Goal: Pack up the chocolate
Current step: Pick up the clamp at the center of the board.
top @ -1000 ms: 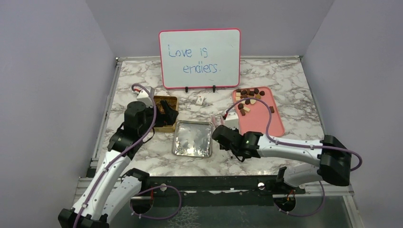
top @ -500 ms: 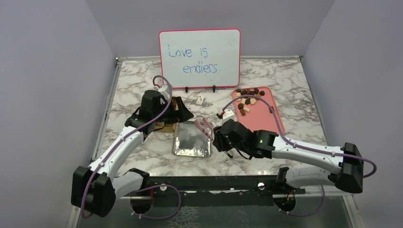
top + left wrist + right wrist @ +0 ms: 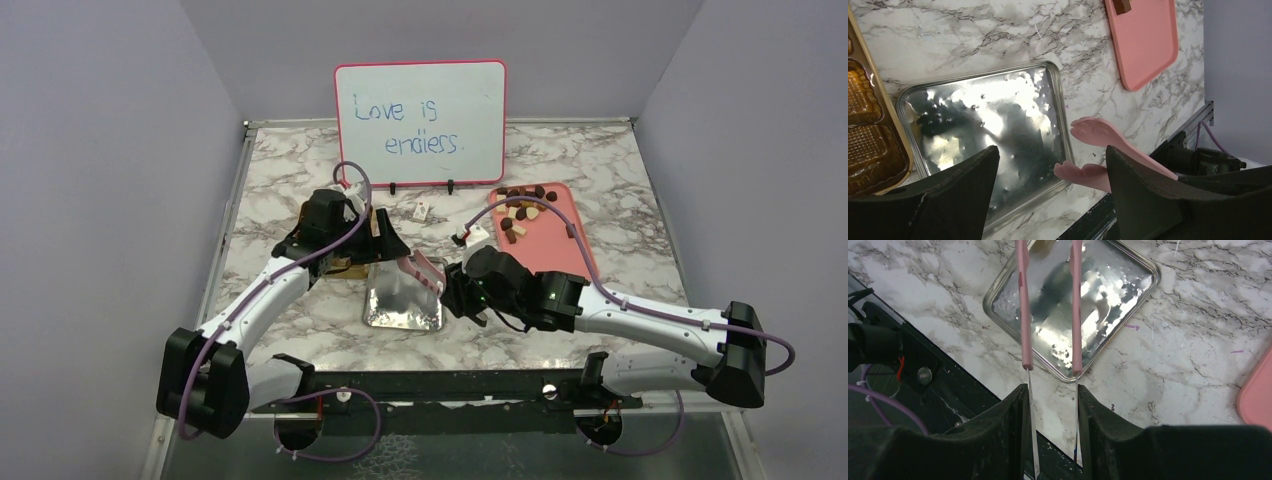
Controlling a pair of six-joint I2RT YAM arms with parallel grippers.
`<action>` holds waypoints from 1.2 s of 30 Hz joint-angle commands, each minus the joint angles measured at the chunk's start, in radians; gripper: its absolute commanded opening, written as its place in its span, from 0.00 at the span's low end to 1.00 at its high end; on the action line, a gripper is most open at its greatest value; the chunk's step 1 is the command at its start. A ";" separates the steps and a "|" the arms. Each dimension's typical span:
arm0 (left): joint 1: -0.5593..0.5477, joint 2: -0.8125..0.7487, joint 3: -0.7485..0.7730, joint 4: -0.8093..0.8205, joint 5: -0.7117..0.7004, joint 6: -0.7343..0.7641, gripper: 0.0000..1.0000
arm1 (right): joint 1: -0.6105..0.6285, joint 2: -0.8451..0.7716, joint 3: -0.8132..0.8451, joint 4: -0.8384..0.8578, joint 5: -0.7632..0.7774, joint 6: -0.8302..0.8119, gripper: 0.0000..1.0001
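Note:
The chocolate [image 3: 522, 204], small brown and cream pieces, lies at the far end of a pink tray [image 3: 560, 255]. One brown piece [image 3: 1122, 5] shows in the left wrist view. My right gripper [image 3: 457, 293] [image 3: 1050, 390] is shut on the metal arms of pink-tipped tongs [image 3: 426, 270] [image 3: 1024, 315], which reach over a shallow silver tin [image 3: 400, 310] [image 3: 1143, 280] and hold nothing. My left gripper [image 3: 392, 247] [image 3: 1050, 150] hangs open over that tin [image 3: 988, 115]. The tongs' pink tips [image 3: 1095, 132] sit between its fingers, close to the right one. A gold tin [image 3: 865, 135] with moulded cups lies to the left.
A whiteboard [image 3: 420, 122] stands at the back, with a small white card [image 3: 421, 211] on the marble in front of it. The black front rail [image 3: 450, 385] runs along the near edge. Grey walls close in both sides.
My left arm swung right from the gold tin to above the silver tin, its jaws narrowing slightly. My right arm carried the tongs up and left, so their tips now sit between the left fingers.

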 commanded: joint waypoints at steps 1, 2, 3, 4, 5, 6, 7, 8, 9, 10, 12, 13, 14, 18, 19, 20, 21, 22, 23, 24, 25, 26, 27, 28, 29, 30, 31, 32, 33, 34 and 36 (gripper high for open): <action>-0.004 0.029 0.001 -0.026 0.021 0.038 0.78 | -0.004 -0.019 0.034 0.037 -0.011 -0.016 0.42; -0.004 0.033 0.005 -0.031 0.021 0.042 0.78 | -0.004 -0.018 0.036 0.038 -0.011 -0.016 0.42; -0.004 0.036 0.008 -0.037 0.021 0.045 0.78 | -0.004 -0.015 0.037 0.038 -0.011 -0.017 0.42; -0.004 0.037 0.011 -0.041 0.021 0.047 0.78 | -0.004 -0.014 0.039 0.037 -0.008 -0.018 0.42; -0.004 0.035 0.016 -0.045 0.021 0.049 0.78 | -0.004 -0.010 0.040 0.034 -0.003 -0.019 0.42; -0.004 0.033 0.021 -0.045 0.020 0.051 0.78 | -0.004 -0.006 0.045 0.026 0.002 -0.020 0.42; -0.004 0.030 0.024 -0.045 0.021 0.050 0.78 | -0.004 -0.002 0.047 0.018 0.010 -0.020 0.42; -0.005 0.025 0.030 -0.045 0.020 0.050 0.78 | -0.004 -0.001 0.051 0.010 0.016 -0.019 0.41; -0.004 0.019 0.034 -0.045 0.020 0.048 0.79 | -0.004 0.000 0.052 0.005 0.021 -0.019 0.41; -0.004 0.013 0.040 -0.045 0.021 0.047 0.80 | -0.004 0.000 0.051 0.001 0.027 -0.019 0.41; -0.004 -0.005 0.050 -0.045 0.018 0.048 0.83 | -0.004 -0.002 0.051 -0.012 0.040 -0.018 0.41; -0.005 -0.015 0.056 -0.046 0.015 0.049 0.86 | -0.004 -0.003 0.052 -0.019 0.049 -0.016 0.41; -0.004 -0.029 0.060 -0.051 0.010 0.051 0.89 | -0.004 -0.005 0.053 -0.029 0.062 -0.014 0.41; -0.004 -0.099 0.069 -0.073 -0.033 0.063 0.99 | -0.005 0.003 0.074 -0.092 0.112 0.002 0.41; -0.004 -0.117 0.068 -0.081 -0.049 0.067 0.99 | -0.006 0.008 0.086 -0.111 0.126 0.006 0.41; -0.004 -0.136 0.066 -0.090 -0.063 0.068 0.99 | -0.005 0.015 0.097 -0.132 0.140 0.009 0.41; -0.004 -0.156 0.063 -0.096 -0.074 0.069 0.99 | -0.006 0.022 0.109 -0.153 0.155 0.012 0.41; -0.004 -0.178 0.060 -0.103 -0.087 0.069 0.99 | -0.007 0.030 0.124 -0.173 0.170 0.015 0.41; -0.004 -0.202 0.050 -0.107 -0.092 0.068 0.99 | -0.011 0.041 0.139 -0.203 0.194 0.022 0.41; -0.004 -0.226 0.040 -0.109 -0.097 0.068 0.99 | -0.017 0.054 0.158 -0.235 0.219 0.030 0.41; -0.004 -0.253 0.030 -0.112 -0.098 0.069 0.99 | -0.025 0.067 0.173 -0.263 0.243 0.036 0.41; -0.004 -0.278 0.017 -0.115 -0.099 0.075 0.99 | -0.037 0.079 0.188 -0.289 0.262 0.038 0.41; -0.004 -0.309 0.006 -0.118 -0.101 0.085 0.99 | -0.052 0.093 0.202 -0.311 0.273 0.039 0.41; -0.004 -0.340 -0.007 -0.120 -0.106 0.096 0.99 | -0.072 0.107 0.213 -0.331 0.282 0.039 0.41; -0.005 -0.371 -0.020 -0.120 -0.116 0.103 0.99 | -0.095 0.117 0.224 -0.352 0.295 0.040 0.41; -0.004 -0.404 -0.033 -0.120 -0.127 0.110 0.99 | -0.110 0.129 0.233 -0.366 0.309 0.039 0.41; -0.004 -0.433 -0.044 -0.119 -0.143 0.117 0.99 | -0.129 0.141 0.244 -0.381 0.321 0.039 0.41; -0.004 -0.461 -0.055 -0.118 -0.163 0.126 0.99 | -0.151 0.153 0.254 -0.394 0.330 0.036 0.41; -0.004 -0.485 -0.066 -0.118 -0.183 0.138 0.99 | -0.173 0.166 0.262 -0.404 0.339 0.030 0.41; -0.005 -0.505 -0.076 -0.119 -0.209 0.149 0.99 | -0.197 0.179 0.270 -0.414 0.348 0.027 0.41; -0.004 -0.539 -0.095 -0.119 -0.256 0.156 0.99 | -0.244 0.205 0.281 -0.437 0.363 0.022 0.41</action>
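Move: My right hand already holds the clamp. It is bound for the pink tray, whose middle lies about 25 cm ahead, 24 cm to my right and 15 cm below; the silver tray's middle is 10 cm ahead, 10 cm left, 14 cm down. From my left hand the clamp's pink jaws are right beside the fingers, some 4 cm right and 3 cm back, barely lower, and the silver tray is straight below by roughly 13 cm. I dip my left hand a centimetre or two beside the clamp's jaws, spread its fingers fully, then lift about 9 cm, drawing back and left and tilting the fingertips up. Once the left opens, my right hand, keeping its grip on the clamp, starts forward and rightward towards the pink tray, some 8 cm each way, turning clockwise and rolling its left side down. ##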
